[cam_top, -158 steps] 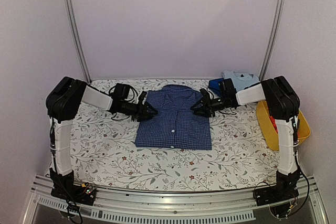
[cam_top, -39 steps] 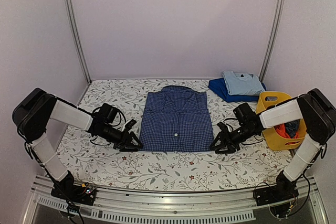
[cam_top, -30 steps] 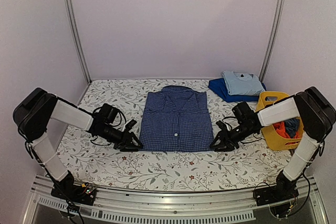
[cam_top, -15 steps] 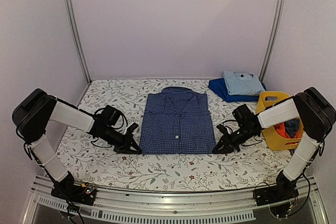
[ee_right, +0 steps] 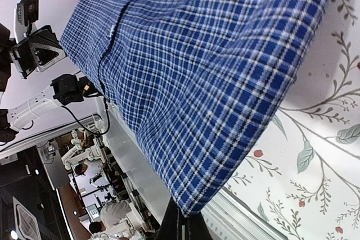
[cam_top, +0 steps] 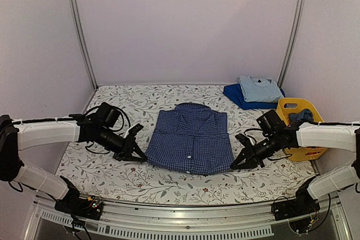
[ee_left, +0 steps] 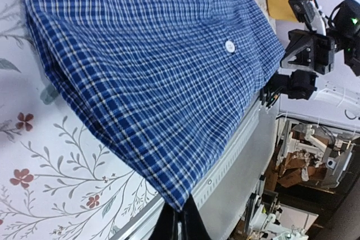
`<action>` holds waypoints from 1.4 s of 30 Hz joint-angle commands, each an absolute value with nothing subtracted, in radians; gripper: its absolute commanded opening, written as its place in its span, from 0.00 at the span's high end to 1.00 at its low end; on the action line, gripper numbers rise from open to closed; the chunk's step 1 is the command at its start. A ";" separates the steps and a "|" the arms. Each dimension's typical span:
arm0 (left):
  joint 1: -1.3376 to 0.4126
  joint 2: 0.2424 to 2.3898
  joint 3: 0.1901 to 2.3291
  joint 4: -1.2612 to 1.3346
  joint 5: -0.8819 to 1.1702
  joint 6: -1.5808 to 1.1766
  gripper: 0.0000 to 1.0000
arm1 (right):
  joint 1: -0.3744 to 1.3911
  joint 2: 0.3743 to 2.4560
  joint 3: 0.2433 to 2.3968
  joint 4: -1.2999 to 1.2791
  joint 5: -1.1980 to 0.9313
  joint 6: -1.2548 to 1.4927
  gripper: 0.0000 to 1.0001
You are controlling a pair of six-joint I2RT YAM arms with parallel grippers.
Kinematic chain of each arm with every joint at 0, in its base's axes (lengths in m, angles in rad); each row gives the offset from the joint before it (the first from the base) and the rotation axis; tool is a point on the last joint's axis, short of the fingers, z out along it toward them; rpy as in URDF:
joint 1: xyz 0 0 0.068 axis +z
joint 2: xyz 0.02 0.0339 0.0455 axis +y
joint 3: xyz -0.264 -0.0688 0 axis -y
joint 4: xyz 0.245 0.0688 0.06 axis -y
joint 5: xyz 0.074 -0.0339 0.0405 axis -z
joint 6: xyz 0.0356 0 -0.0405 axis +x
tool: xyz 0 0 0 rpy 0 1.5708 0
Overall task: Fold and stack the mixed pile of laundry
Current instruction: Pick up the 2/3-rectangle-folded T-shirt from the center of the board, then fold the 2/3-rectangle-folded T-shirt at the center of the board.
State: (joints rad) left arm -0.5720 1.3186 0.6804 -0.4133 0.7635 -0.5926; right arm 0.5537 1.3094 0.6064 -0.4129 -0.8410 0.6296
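A blue small-check button shirt (cam_top: 191, 141) from the mixed laundry pile lies front up in the middle of the flowered table (cam_top: 112, 175). Its near hem is raised off the cloth. My left gripper (cam_top: 142, 158) is shut on the hem's near left corner, and in the left wrist view the checked fabric (ee_left: 157, 66) runs down into the shut fingertips (ee_left: 179, 217). My right gripper (cam_top: 235, 166) is shut on the near right corner, with the shirt (ee_right: 214, 71) ending between its fingertips (ee_right: 183, 220). The collar end still rests on the table.
A yellow basket (cam_top: 288, 144) with dark cloth (cam_top: 302, 115) in it stands at the right, behind my right arm. A folded light blue top (cam_top: 259, 88) lies on a dark blue garment (cam_top: 235, 95) at the back right. A metal rail (cam_top: 180, 217) runs along the near edge.
Both grippers have shut on the shirt's near corners and lifted the hem off the table. Both arms have stretched out low and the hem has come slightly nearer.
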 commanded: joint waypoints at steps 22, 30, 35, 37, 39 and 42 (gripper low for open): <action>-0.289 2.235 1.595 -0.355 0.706 -0.563 1.00 | 0.253 2.139 1.452 -0.428 -0.756 0.456 1.00; -0.359 2.338 1.576 -0.376 0.706 -0.501 1.00 | 0.293 2.303 1.490 -0.447 -0.742 0.415 1.00; -0.411 2.168 1.289 -0.331 0.688 -0.480 1.00 | 0.384 2.288 1.377 -0.425 -0.754 0.388 1.00; -0.429 2.073 1.145 -0.307 0.683 -0.491 1.00 | 0.419 2.240 1.278 -0.394 -0.763 0.397 1.00; -0.448 1.972 1.007 -0.299 0.685 -0.497 1.00 | 0.450 2.151 1.112 -0.342 -0.780 0.414 1.00; -0.470 1.805 0.824 -0.328 0.673 -0.500 1.00 | 0.479 2.018 0.901 -0.299 -0.790 0.446 1.00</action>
State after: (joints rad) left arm -0.4351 1.9480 1.0176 -0.2523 0.7124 -0.5056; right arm 0.4103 2.0892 1.1507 -0.2253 -0.8387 0.4232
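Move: The T-shirt's near corners are already pinched and raised, one in each hand. Its middle lies on the table about 22 cm ahead, 14 cm right and 8 cm below the left hand; from the right hand, some 24 cm ahead, 14 cm left and 8 cm down. Its collar end is about 22 cm farther out than that middle. From the right hand, the folded stack is roughly 58 cm ahead and 14 cm right, the yellow basket 25 cm ahead and 26 cm right. The T-shirt's near corners, kept pinched in both shut grippers, are swung forward together nearly 30 cm over the shirt, rising about 4 cm and then sinking to just above the table. Both hands then turn back and draw the cloth low along the table towards the robot, the left by about 16 cm, the right by some 10 cm while easing inward. ##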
